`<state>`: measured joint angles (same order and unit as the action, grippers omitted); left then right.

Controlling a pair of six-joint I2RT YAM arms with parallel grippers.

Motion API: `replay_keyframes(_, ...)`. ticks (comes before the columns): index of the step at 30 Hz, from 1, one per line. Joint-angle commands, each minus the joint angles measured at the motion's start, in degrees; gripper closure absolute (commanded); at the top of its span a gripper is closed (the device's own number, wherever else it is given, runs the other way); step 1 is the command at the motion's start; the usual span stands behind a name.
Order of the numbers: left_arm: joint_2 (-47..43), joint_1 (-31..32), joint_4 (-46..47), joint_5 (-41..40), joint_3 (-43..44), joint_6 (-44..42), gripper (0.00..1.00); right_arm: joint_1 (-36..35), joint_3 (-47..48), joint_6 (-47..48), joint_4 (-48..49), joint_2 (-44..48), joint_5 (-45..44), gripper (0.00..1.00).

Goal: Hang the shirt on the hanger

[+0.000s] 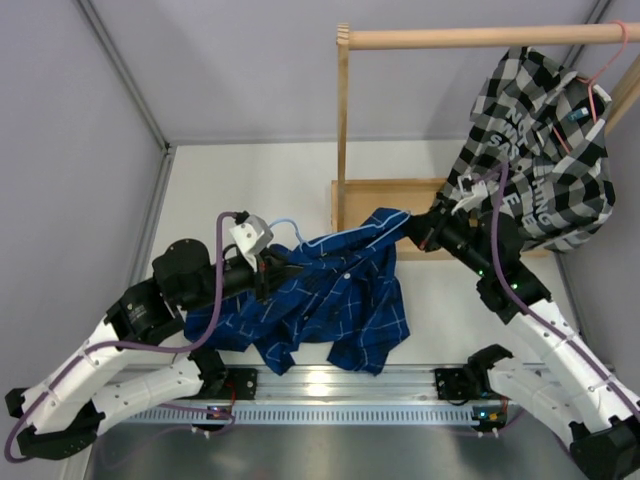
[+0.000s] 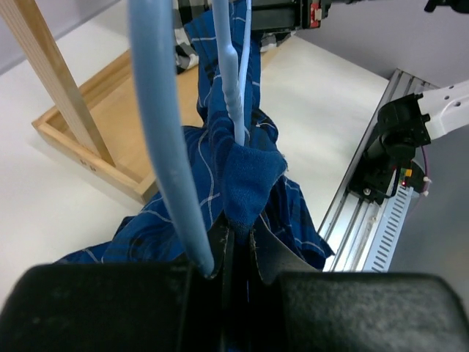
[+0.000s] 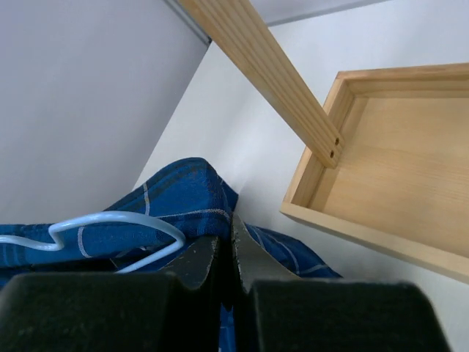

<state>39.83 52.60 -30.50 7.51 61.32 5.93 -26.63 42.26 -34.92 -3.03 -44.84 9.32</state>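
Observation:
The royal-blue plaid shirt (image 1: 345,300) hangs above the white table between the two arms. My left gripper (image 1: 280,272) is shut on a fold of the shirt (image 2: 253,176). The light-blue wire hanger (image 2: 157,132) runs past the gripper's (image 2: 238,231) left finger, and a second strand of it dips into the cloth. Its hook (image 1: 287,226) sticks out beyond the gripper. My right gripper (image 1: 412,228) is shut on the shirt's far right edge (image 3: 183,191), lifted off the table. Blue cloth shows between that gripper's (image 3: 226,235) jaws, with the hanger (image 3: 110,220) just to its left.
A wooden rack stands behind, with a post (image 1: 343,130), a top rail (image 1: 480,38) and a tray base (image 1: 380,195). A black-and-white checked shirt (image 1: 540,140) hangs from the rail on a pink hanger (image 1: 598,80). A metal rail (image 1: 350,385) runs along the near edge.

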Motion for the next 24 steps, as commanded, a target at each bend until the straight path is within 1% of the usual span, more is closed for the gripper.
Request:
replay_keyframes(1,-2.48,-0.13,-4.82,0.32,0.73,1.45,1.00,6.50,3.35,3.36,-3.65,-1.48,5.44,1.00)
replay_keyframes(3,-1.96,-0.13,-7.80,-0.82,0.91,1.62,1.00,7.03,6.51,6.16,-5.67,-3.84,5.80,1.00)
replay_keyframes(6,-1.08,-0.13,-9.92,-2.14,0.73,1.62,1.00,7.03,10.90,9.06,-8.74,-6.75,5.18,1.00)
replay_keyframes(8,-0.46,-0.13,-11.06,-3.90,0.64,1.63,1.00,7.03,13.88,10.21,-10.32,-8.24,2.99,1.00)
replay_keyframes(12,4.01,-0.13,-14.67,-7.50,1.08,0.66,1.00,6.95,19.60,15.57,-17.16,-11.05,-1.93,1.00)
replay_keyframes(13,4.98,-0.04,-15.89,-10.21,1.52,0.48,1.00,6.95,21.01,16.54,-18.67,-11.93,-2.72,1.00)
replay_keyframes(14,5.69,-0.04,-16.43,-10.67,1.78,0.13,1.00,6.68,23.37,17.24,-19.90,-13.42,-4.38,1.00)
replay_keyframes(15,6.48,0.05,-16.69,-11.11,2.13,-0.13,1.00,4.68,24.70,19.43,-21.13,-14.13,-6.14,1.00)
replay_keyframes(16,7.70,0.13,-16.96,-11.89,2.92,-0.66,1.00,1.44,27.24,21.97,-23.75,-15.79,-12.42,1.00)
replay_keyframes(17,8.24,0.22,-16.96,-12.08,3.45,-1.01,1.00,1.41,28.30,22.00,-25.00,-16.50,-15.97,1.00)
replay_keyframes(18,8.68,0.31,-16.96,-12.25,4.15,-1.27,1.00,-1.90,29.45,24.26,-25.97,-17.64,-18.61,1.00)
replay_keyframes(19,9.73,0.31,-16.96,-12.34,4.85,-1.54,1.00,-3.32,30.59,25.06,-28.33,-19.91,-23.25,1.00)
replay_keyframes(22,12.53,0.49,-17.92,-11.47,8.54,-3.12,1.00,-7.90,34.72,26.91,-30.54,-23.52,-30.47,1.00)
replay_keyframes(24,13.69,0.58,-18.45,-9.71,10.22,-4.26,1.00,-9.49,35.61,28.06,-30.63,-24.85,-31.99,1.00)
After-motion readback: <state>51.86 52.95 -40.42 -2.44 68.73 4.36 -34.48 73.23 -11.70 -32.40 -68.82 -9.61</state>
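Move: The shirt edge pinched by the right hand is being worked over the hanger's right end, about 2 cm ahead and 2 cm left of that hand. The rack post's foot stands some 14 cm ahead and 9 cm left; the tray's middle is 16 cm ahead and 8 cm right, both about 22 cm below. From the left hand, which grips the hanger with the cloth, that end lies roughly 7 cm ahead and 16 cm right. Right keeps pinching the shirt, going forward about 5 cm and rolling left-side-down; left carries hanger forward and down. ##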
